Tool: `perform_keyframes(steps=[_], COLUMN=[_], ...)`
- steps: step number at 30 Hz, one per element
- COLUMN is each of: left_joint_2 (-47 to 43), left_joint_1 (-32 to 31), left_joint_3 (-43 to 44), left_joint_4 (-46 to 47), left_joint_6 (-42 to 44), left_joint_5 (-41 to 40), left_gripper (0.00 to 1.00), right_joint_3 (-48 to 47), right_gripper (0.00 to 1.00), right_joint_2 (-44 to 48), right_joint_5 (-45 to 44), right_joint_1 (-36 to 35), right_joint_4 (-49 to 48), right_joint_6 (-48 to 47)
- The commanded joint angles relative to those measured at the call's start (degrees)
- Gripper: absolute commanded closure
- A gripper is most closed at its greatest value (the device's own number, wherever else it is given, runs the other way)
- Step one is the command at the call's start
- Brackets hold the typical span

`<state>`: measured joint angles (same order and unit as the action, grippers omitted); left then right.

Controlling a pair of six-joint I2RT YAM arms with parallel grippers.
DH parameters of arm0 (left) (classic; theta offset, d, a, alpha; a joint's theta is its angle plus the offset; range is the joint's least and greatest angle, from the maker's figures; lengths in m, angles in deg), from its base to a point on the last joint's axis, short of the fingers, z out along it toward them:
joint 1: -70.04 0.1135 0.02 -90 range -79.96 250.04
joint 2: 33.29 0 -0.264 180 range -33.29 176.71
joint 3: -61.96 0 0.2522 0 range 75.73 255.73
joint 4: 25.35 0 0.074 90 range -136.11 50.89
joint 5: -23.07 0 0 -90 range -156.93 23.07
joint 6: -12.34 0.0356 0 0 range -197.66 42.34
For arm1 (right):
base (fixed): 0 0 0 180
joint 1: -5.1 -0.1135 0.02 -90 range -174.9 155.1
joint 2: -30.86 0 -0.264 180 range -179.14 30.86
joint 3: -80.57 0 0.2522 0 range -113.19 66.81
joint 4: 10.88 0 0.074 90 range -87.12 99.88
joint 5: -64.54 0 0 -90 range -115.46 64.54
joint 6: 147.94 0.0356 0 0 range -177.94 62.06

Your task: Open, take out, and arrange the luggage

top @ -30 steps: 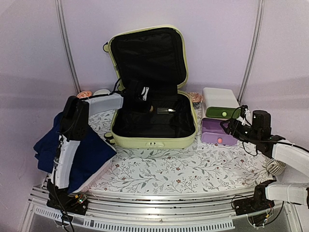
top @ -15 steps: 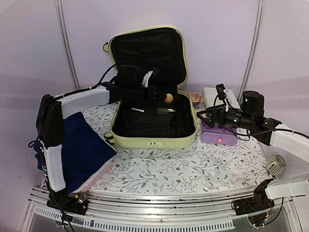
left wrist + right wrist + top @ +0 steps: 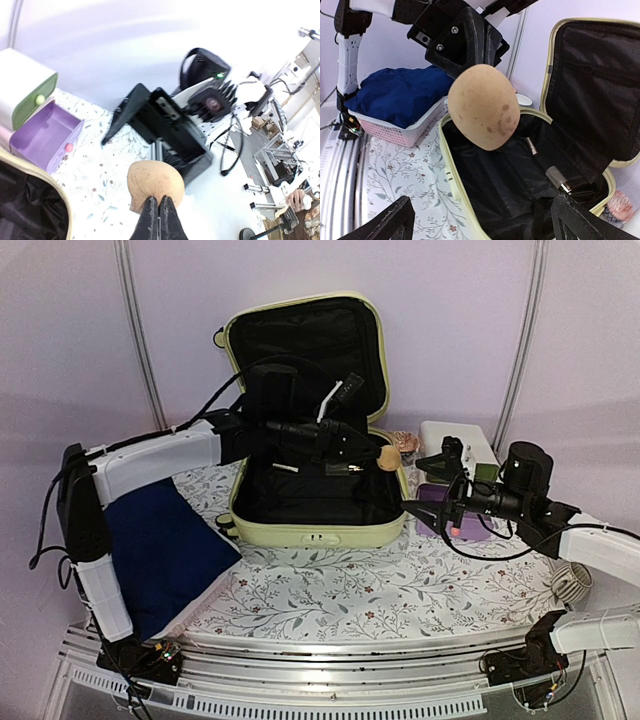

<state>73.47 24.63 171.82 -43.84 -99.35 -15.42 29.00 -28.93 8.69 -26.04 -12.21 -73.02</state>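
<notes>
The luggage (image 3: 318, 533), a pale yellow-green suitcase, lies open with its lid upright against the back wall. My left gripper (image 3: 370, 455) reaches across it, shut on a tan egg-shaped sponge (image 3: 386, 457) held above the suitcase's right rim. In the left wrist view the shut fingertips (image 3: 159, 201) pinch the sponge (image 3: 155, 184) from below. My right gripper (image 3: 428, 483) is open wide, just right of the sponge and facing it. In the right wrist view its gripper (image 3: 485, 220) has the sponge (image 3: 485, 107) floating ahead, untouched. Two small tubes (image 3: 532, 146) lie on the black lining.
A pink basket (image 3: 405, 131) with blue cloth (image 3: 160, 550) sits left of the suitcase. The small white drawer box (image 3: 455, 445) stands at the right, its purple drawer (image 3: 448, 518) pulled out under my right gripper. A white coil (image 3: 572, 585) lies near the right arm.
My left arm lifted the sponge out of the suitcase and carried it right, over the rim. My right gripper swung left toward it and opened wider.
</notes>
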Motion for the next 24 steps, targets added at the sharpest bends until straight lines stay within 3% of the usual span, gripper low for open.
perform_keyframes(steps=[1,9,12,22,24], left_joint_2=[-1.03,-1.03,-0.98,-0.69,-0.68], left_joint_1=[-0.89,-1.54,-1.61,-1.87,-1.88], left_joint_3=[-1.13,-0.80,-0.90,-1.17,-1.17], left_joint_4=[1.83,1.83,1.79,1.31,1.14], left_joint_6=[0.27,0.26,0.16,0.25,0.38], left_joint_5=[1.07,1.23,1.36,1.58,1.58], left_gripper=[1.00,1.00,1.00,1.00,1.00], right_joint_3=[-3.60,-5.44,-7.16,-8.51,-8.44], right_gripper=[0.04,0.12,0.19,0.26,0.33], right_joint_2=[-1.89,-3.87,-5.47,-7.43,-7.34], right_joint_5=[-1.60,-4.09,-6.58,-10.85,-10.95], right_joint_1=[-1.23,-7.27,-7.79,-8.33,-8.41], right_joint_4=[-2.05,-2.28,-2.21,-6.51,-7.18], right_joint_6=[-9.41,-20.26,-20.45,-19.81,-20.20])
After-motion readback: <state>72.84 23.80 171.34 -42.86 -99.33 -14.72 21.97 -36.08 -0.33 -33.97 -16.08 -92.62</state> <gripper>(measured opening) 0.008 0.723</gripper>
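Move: The round tan item, pinched in the left fingertips, lies some 6 cm to the left of the open right hand, about 3 cm ahead and 5 cm above; it juts about 3 cm to the right of the left hand point. From the right hand, the open suitcase's middle is roughly 24 cm ahead, 23 cm left and 20 cm down, while the purple drawer sits around 22 cm ahead, 9 cm right and 24 cm below. The right hand goes about 4 cm left and 3 cm up towards the tan item, dipping back slightly midway before easing forward again, and rolls some 20 degrees so that its forward side lifts. Its wide-open jaws narrow by about a quarter as they come up around the item, though whether they touch it can't be seen, while the left hand holds almost still and keeps its pinch, offering the item out to the right. ##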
